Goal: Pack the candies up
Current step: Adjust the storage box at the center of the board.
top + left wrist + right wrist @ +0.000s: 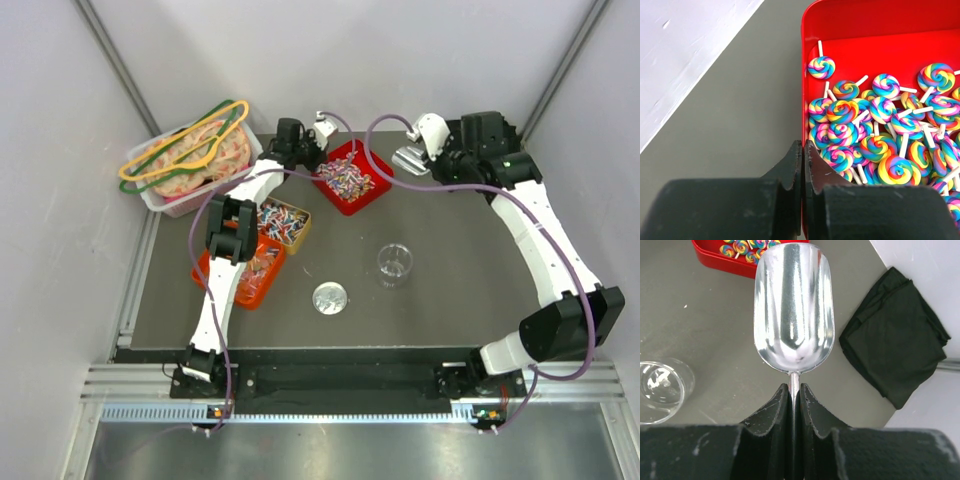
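The candies (880,135) are small rainbow-swirl lollipops on white sticks, heaped in a red tray (865,20) at the back middle of the table. From above, the candies (345,178) fill the middle of the red tray (372,197). My left gripper (803,145) is shut on the tray's left wall, one finger outside and one inside. Seen from above, the left gripper (318,150) is at the tray's back-left corner. My right gripper (795,387) is shut on the thin handle of an empty metal scoop (793,310), held right of the tray (410,160).
A clear glass jar (394,263) stands mid-table, with its round lid (329,298) lying to its left. A yellow tray (283,222) and an orange tray (250,270) hold more sweets under the left arm. A clear bin with hangers (190,160) stands back left. A black cloth (895,340) lies back right.
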You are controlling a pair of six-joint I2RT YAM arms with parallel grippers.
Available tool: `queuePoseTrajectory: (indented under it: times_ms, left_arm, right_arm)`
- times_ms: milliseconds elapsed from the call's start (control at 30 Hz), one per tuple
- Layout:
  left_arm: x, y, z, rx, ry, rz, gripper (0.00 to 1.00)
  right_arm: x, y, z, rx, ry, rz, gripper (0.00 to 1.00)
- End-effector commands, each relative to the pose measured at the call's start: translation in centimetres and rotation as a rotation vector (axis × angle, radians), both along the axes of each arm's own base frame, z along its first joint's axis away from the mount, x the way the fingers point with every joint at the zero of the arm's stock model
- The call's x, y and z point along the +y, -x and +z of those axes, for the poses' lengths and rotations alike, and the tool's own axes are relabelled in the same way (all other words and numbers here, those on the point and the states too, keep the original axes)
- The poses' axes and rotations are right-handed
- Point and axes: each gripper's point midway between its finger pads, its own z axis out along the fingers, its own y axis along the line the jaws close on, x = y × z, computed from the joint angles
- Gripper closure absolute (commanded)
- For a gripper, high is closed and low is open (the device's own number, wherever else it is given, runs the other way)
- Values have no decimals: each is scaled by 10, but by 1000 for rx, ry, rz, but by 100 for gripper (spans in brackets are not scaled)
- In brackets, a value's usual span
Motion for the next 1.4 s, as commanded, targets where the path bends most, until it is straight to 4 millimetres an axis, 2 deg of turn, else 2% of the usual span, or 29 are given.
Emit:
queuePoseTrajectory:
  times_ms: [0,33,67,100,167,333,567,633,667,733,767,933,1100,1133,1200,1233,1300,1367]
  left_arm:
    - [-6,5,20,10,41,-10,100]
    - [-8,7,22,12,45,-9,100]
    - [-9,9,35,-1,56,-9,100]
    - [-8,13,29,15,58,-2,100]
    - [-9,14,45,2,87,4,100]
    - [-12,19,69,6,130,8,100]
    - [-23,33,118,-23,166,-11,100]
    - [-28,39,123,-12,172,-14,100]
    - [-28,42,132,-20,180,-17,100]
    - [-33,50,133,-2,188,-28,100]
    - [-34,54,142,-9,196,-31,100]
    - [-44,68,145,5,200,-39,100]
    - [-53,74,143,14,210,-48,100]
    - [-54,74,143,21,217,-45,100]
    - [-55,74,140,31,222,-46,100]
    - [-56,74,142,30,228,-47,100]
    - [-58,75,142,28,231,-49,100]
    - [-59,75,144,27,237,-51,100]
  right_arm:
    - [6,-2,10,-57,54,73,100]
    - [5,-2,11,-70,66,84,100]
    - [4,-2,9,-73,74,88,100]
    - [3,-2,9,-78,81,93,100]
    - [2,-4,9,-105,111,113,100]
    - [-1,-5,14,-139,182,142,100]
    - [7,-2,19,-178,310,193,100]
    - [15,-2,18,-187,338,233,100]
    - [12,-4,18,-191,373,220,100]
    - [16,-7,16,-199,416,249,100]
    - [16,-8,17,-203,432,251,100]
    - [19,-25,11,-189,493,284,100]
    - [25,-46,-18,-139,546,314,100]
    - [25,-49,-16,-138,550,312,100]
    - [26,-56,-24,-119,582,325,100]
    - [27,-58,-21,-125,584,331,100]
    - [28,-60,-29,-94,612,366,100]
    - [28,-63,-27,-84,626,376,100]
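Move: The left hand already pinches the far-left wall of the red box by its rim. The box's middle is about 7 cm right of that hand, 2 cm back and 4 cm below; the gold box sits some 14 cm back, 9 cm left. From the right hand, which holds the scoop, the red box lies roughly 22 cm ahead, 18 cm left and 25 cm down. The glass jar is about level with that hand, 8 cm left; the black cloth is 28 cm ahead, 16 cm right. Keeping its pinch on the red box's wall, the left hand draws the box back about 8 cm, first nearly level, then also some 5 cm right and 5 cm up, fingers tipping slightly further down. The right hand keeps the scoop and brings it towards the box, rolling it by more than 30 degrees, then reaching about 5 cm forward while sinking. ##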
